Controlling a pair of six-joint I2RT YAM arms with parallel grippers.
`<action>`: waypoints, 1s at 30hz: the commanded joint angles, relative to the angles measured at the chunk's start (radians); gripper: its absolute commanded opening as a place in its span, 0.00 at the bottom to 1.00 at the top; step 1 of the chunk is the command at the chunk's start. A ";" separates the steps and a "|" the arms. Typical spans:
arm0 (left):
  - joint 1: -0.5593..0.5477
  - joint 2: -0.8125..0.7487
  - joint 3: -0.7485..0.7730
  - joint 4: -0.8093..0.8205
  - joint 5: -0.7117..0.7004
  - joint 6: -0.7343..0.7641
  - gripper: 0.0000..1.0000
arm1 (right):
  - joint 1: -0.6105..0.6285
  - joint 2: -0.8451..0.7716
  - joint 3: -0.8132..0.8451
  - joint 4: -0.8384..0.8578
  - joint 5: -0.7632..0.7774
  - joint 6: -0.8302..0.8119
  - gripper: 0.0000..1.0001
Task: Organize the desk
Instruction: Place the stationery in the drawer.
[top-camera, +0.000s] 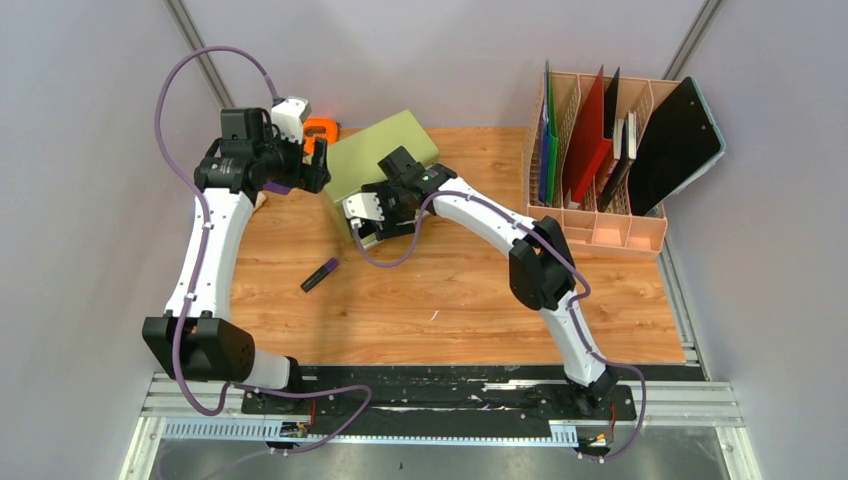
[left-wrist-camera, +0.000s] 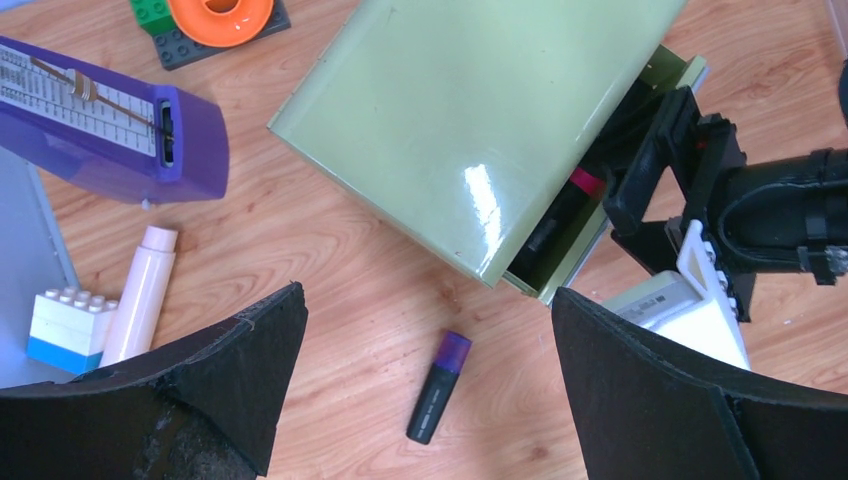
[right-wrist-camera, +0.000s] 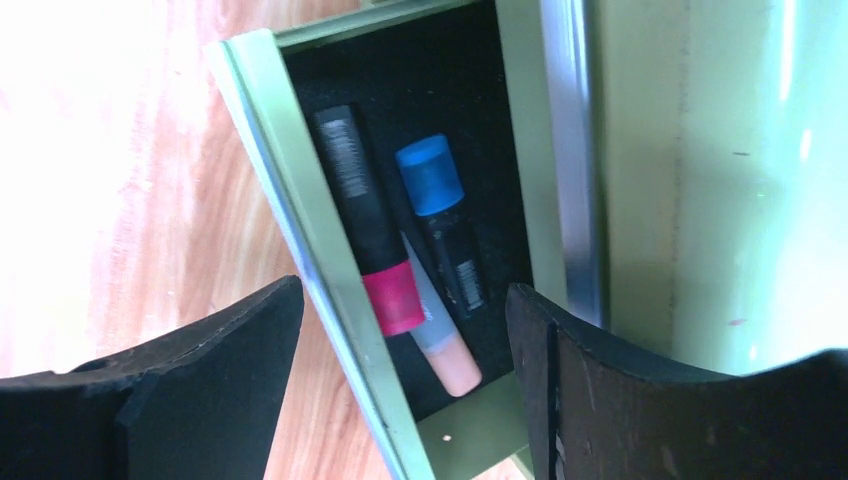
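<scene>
The desk (top-camera: 450, 290) is orange-brown wood grain. An olive-green drawer chest (top-camera: 385, 155) lies at the back, its drawer (right-wrist-camera: 300, 230) pulled out. In the drawer lie a pink-capped black marker (right-wrist-camera: 365, 220), a blue-capped marker (right-wrist-camera: 435, 180) and a peach tube (right-wrist-camera: 450, 355). My right gripper (right-wrist-camera: 405, 290) hangs open over the drawer's front wall, holding nothing. A purple-capped black marker (left-wrist-camera: 438, 388) lies loose on the desk in front of the chest. My left gripper (left-wrist-camera: 428, 295) is open and empty, high above that marker.
A purple metronome (left-wrist-camera: 110, 130), a pale pink tube (left-wrist-camera: 140, 290), a white-and-blue brick (left-wrist-camera: 65, 325) and an orange roll on a grey plate (left-wrist-camera: 220, 15) sit at the back left. A peach file organizer (top-camera: 600, 225) with folders stands at the back right.
</scene>
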 joint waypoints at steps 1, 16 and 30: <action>0.034 -0.027 0.024 0.027 -0.011 -0.003 1.00 | 0.024 -0.113 -0.031 0.029 -0.095 0.048 0.75; 0.187 -0.070 0.037 0.052 0.006 -0.120 1.00 | 0.174 -0.024 0.108 -0.004 -0.239 0.092 0.73; 0.323 -0.144 -0.028 0.087 0.011 -0.101 1.00 | 0.191 0.237 0.295 0.049 -0.295 0.092 0.71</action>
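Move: The black marker with the purple cap lies on the table about 15 cm to the right hand's left, some 13 cm back towards the bases and 8 cm lower. The open drawer is right under this hand, some 4 cm down; the green cabinet's middle is about 9 cm ahead and 3 cm to the left, at nearly the hand's height. From the left hand, the marker lies about 14 cm back, 4 cm to the left and 25 cm below. The right hand heads for the purple-capped marker, leaving the drawer with empty, open fingers: about 12 cm left and 10 cm back in an arc that first rises some 5 cm, then sinks about 7 cm, turning some 15 degrees counter-clockwise. Meanwhile the open left hand swings about 11 cm left and 4 cm up, away from the cabinet, turning some 20 degrees counter-clockwise. ##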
